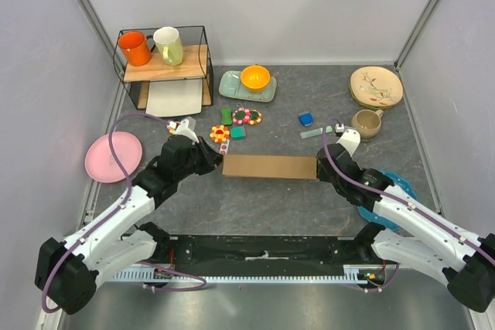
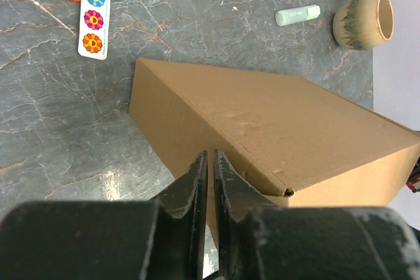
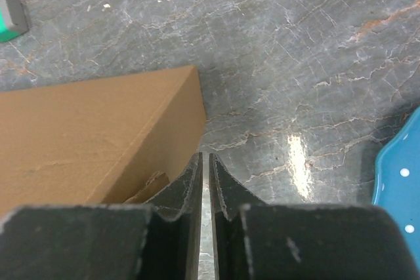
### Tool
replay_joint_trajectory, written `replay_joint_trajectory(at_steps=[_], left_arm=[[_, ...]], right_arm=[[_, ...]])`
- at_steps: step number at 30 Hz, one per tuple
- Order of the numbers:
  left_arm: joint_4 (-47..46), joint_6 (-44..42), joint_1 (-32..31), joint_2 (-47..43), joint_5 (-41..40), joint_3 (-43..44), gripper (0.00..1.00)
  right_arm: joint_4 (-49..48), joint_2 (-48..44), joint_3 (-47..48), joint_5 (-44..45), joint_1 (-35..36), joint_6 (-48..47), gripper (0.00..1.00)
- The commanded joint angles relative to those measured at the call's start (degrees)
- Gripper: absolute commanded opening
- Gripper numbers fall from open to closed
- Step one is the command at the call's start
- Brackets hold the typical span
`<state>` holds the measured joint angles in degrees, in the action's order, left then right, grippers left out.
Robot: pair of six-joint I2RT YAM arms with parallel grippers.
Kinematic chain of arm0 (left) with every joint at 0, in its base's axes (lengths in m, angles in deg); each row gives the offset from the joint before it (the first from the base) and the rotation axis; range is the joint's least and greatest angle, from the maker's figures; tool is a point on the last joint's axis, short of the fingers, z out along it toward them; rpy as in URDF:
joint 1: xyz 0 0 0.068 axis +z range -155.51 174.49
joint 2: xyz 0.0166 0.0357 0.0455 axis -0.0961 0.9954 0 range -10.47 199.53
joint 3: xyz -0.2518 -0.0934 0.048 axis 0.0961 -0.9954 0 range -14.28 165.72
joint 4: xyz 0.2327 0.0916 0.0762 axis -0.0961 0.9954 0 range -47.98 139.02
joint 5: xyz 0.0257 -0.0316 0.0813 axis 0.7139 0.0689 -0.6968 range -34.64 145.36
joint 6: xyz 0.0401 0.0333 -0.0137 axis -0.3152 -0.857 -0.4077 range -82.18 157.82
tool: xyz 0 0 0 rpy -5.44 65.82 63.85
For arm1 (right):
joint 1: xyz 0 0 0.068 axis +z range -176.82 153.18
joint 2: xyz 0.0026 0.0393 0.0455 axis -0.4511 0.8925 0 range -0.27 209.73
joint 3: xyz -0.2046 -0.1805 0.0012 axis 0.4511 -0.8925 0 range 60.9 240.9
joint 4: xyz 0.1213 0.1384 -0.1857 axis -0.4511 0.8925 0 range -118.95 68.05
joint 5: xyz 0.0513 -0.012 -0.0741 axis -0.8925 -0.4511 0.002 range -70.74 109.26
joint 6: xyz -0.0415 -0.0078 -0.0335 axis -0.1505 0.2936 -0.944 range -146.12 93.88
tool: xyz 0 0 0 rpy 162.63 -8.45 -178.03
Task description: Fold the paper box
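Note:
The paper box (image 1: 269, 166) stands closed and upright in the middle of the table as a tall, narrow brown cardboard rectangle. My left gripper (image 1: 213, 161) is at its left end. In the left wrist view that gripper (image 2: 210, 155) has its tips at the box's (image 2: 275, 122) near side wall, parted by a thin slit with nothing between them. My right gripper (image 1: 321, 168) is at the right end. The right wrist view has this gripper (image 3: 205, 157) just beside the box's (image 3: 85, 136) corner, also parted by a slit, with bare table visible through the gap.
A pink plate (image 1: 113, 157) lies at the left. A wire shelf at the back left holds an orange mug (image 1: 134, 48) and a pale mug (image 1: 168, 45). Behind the box are flower toys (image 1: 246, 116), an orange bowl (image 1: 254, 77), a brown cup (image 1: 366, 122) and a mint marker (image 1: 315, 134). A blue plate (image 1: 398, 187) lies under the right arm.

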<state>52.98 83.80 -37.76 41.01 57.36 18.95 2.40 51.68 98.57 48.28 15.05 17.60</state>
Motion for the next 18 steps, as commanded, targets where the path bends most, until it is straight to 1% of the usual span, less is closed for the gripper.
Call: replay_joint_trajectory(at_steps=[1,3,4,7,13,18], left_arm=[[-3.6,-0.1,-1.0,0.8,12.4,4.7,0.15],[-3.0,0.4,-1.0,0.6,13.7,5.3,0.15],[-2.4,0.5,-1.0,0.4,13.9,6.0,0.15],[0.0,0.4,-0.8,0.4,13.9,6.8,0.16],[1.7,0.6,-0.5,1.9,14.6,6.1,0.16],[1.4,-0.2,-0.3,2.2,13.5,4.8,0.16]], right_arm=[[-6.7,-0.3,4.8,-5.8,0.5,2.1,0.17],[-5.4,-1.0,5.8,-7.2,0.5,2.7,0.22],[-4.8,-1.1,6.2,-7.5,0.5,3.1,0.27],[-3.1,-1.8,7.1,-7.9,0.5,3.8,0.34],[-1.5,-1.0,8.0,-6.7,0.1,3.1,0.39],[-1.4,0.1,8.2,-6.3,-0.6,1.5,0.40]])
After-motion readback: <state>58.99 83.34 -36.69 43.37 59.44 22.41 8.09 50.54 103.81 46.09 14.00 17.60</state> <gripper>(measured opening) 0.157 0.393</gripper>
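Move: The paper box spans the gap between the hands: its middle is about 15 cm to the right of the left hand, 3 cm ahead and 5 cm lower, and from the right hand about 15 cm to the left, 3 cm ahead and 4 cm lower. On the table, the sticker strip lies some 10 cm straight ahead of the left hand, the green block about 14 cm ahead and 4 cm right. The glue tube lies roughly 14 cm ahead of the right hand. The right hand rises about 2.5 cm at the box's right end, hardly shifting sideways or forward, while its nearly shut fingers open to a little over a third. At the left end the left hand first lifts just under 1 cm with the merest push forward, then sinks about 1.5 cm and eases back slightly, tipping down some 5 degrees with its fingers still nearly shut and close against the box's corner. ##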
